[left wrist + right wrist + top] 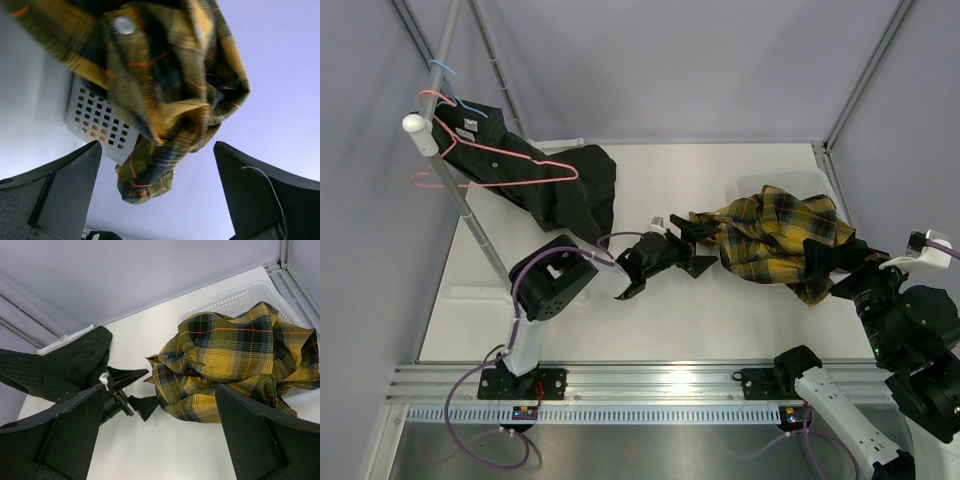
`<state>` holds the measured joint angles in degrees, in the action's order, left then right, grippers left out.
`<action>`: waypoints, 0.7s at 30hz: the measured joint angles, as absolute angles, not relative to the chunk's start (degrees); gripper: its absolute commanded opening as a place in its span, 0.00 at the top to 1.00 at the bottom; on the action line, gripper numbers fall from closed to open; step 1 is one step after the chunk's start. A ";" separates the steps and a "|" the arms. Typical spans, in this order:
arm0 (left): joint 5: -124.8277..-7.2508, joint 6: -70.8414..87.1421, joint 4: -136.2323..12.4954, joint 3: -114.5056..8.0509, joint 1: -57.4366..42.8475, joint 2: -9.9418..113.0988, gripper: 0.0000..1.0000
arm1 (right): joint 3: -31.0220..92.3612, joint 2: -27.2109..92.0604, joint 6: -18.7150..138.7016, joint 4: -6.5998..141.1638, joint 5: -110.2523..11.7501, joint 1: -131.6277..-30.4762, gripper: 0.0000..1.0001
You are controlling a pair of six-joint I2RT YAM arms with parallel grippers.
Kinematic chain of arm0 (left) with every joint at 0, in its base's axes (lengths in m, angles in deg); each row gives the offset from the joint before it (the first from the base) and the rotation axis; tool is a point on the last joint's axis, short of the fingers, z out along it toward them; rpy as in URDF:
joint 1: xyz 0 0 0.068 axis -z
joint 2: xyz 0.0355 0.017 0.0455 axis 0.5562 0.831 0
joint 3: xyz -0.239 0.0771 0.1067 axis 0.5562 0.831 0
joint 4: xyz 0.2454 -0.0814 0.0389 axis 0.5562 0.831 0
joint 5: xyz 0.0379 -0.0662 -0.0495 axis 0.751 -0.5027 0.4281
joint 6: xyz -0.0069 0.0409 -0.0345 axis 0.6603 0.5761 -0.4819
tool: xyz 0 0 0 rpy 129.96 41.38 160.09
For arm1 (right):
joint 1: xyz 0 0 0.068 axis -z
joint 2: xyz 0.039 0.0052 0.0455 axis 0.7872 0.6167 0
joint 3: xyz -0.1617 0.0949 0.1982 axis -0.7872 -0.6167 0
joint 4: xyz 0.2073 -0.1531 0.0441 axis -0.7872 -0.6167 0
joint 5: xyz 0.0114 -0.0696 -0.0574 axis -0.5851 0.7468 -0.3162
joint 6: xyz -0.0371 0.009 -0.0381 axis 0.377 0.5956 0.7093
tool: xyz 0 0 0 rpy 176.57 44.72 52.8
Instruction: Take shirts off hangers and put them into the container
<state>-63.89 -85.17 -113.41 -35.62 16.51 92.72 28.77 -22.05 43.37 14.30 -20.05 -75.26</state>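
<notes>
The yellow-and-black plaid shirt (770, 232) lies bunched over the white lattice container (760, 183) at the right of the table and spills past its near side. My left gripper (698, 246) stands open at the shirt's left edge with nothing between its fingers; its wrist view shows the plaid shirt (165, 75) and container (100, 125) just ahead. My right gripper (826, 268) is open at the shirt's right side, facing the plaid shirt (235, 360). The black shirt (552, 183) hangs on a light blue hanger from the rail.
A grey rail pole (460, 195) slants across the left side, with the light blue hanger (445, 68) and a pink hanger (425, 180) on it. Frame posts stand at the back corners. The black shirt's lower end (65, 367) droops behind the left arm.
</notes>
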 measured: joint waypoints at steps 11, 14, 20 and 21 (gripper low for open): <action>-55.47 -93.61 -118.37 -39.19 19.66 98.41 0.01 | 28.79 -24.78 44.57 14.27 -19.83 -75.26 0.01; -53.53 -94.22 -119.53 -41.35 19.64 101.53 0.01 | 28.79 -25.04 44.68 14.27 -19.85 -75.26 0.01; -51.56 -94.61 -119.16 -46.57 19.02 105.88 0.01 | 29.32 -25.80 45.64 13.95 -19.83 -75.26 0.01; -51.47 -94.64 -118.64 -47.73 18.70 106.41 0.01 | 29.60 -25.89 45.81 13.88 -19.81 -75.26 0.01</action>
<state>-51.47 -94.64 -118.64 -47.73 18.70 106.41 29.60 -25.89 45.81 13.88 -19.81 -75.26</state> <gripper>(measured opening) 0.985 0.993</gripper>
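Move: The plaid shirt lies heaped in and over the container, its middle about 21 cm to the right of the open left hand, 5 cm farther out and some 5 cm lower. The container's middle is about 28 cm right and 5 cm ahead. The black shirt still on its hanger is some 38 cm left, 10 cm ahead and 10 cm higher. From the right hand, the plaid shirt is about 20 cm ahead, 9 cm right and 30 cm below. Forward and to the right, after a slight slide back and right, the left hand closes in on the near left end of the plaid shirt hanging outside the container, going some 5 cm forward, 3 cm right and 2 cm down. Its wrist turns about 10 degrees counter-clockwise; the fingers stay wide open, coming up to the cloth. The empty right hand eases back about 2 cm. ##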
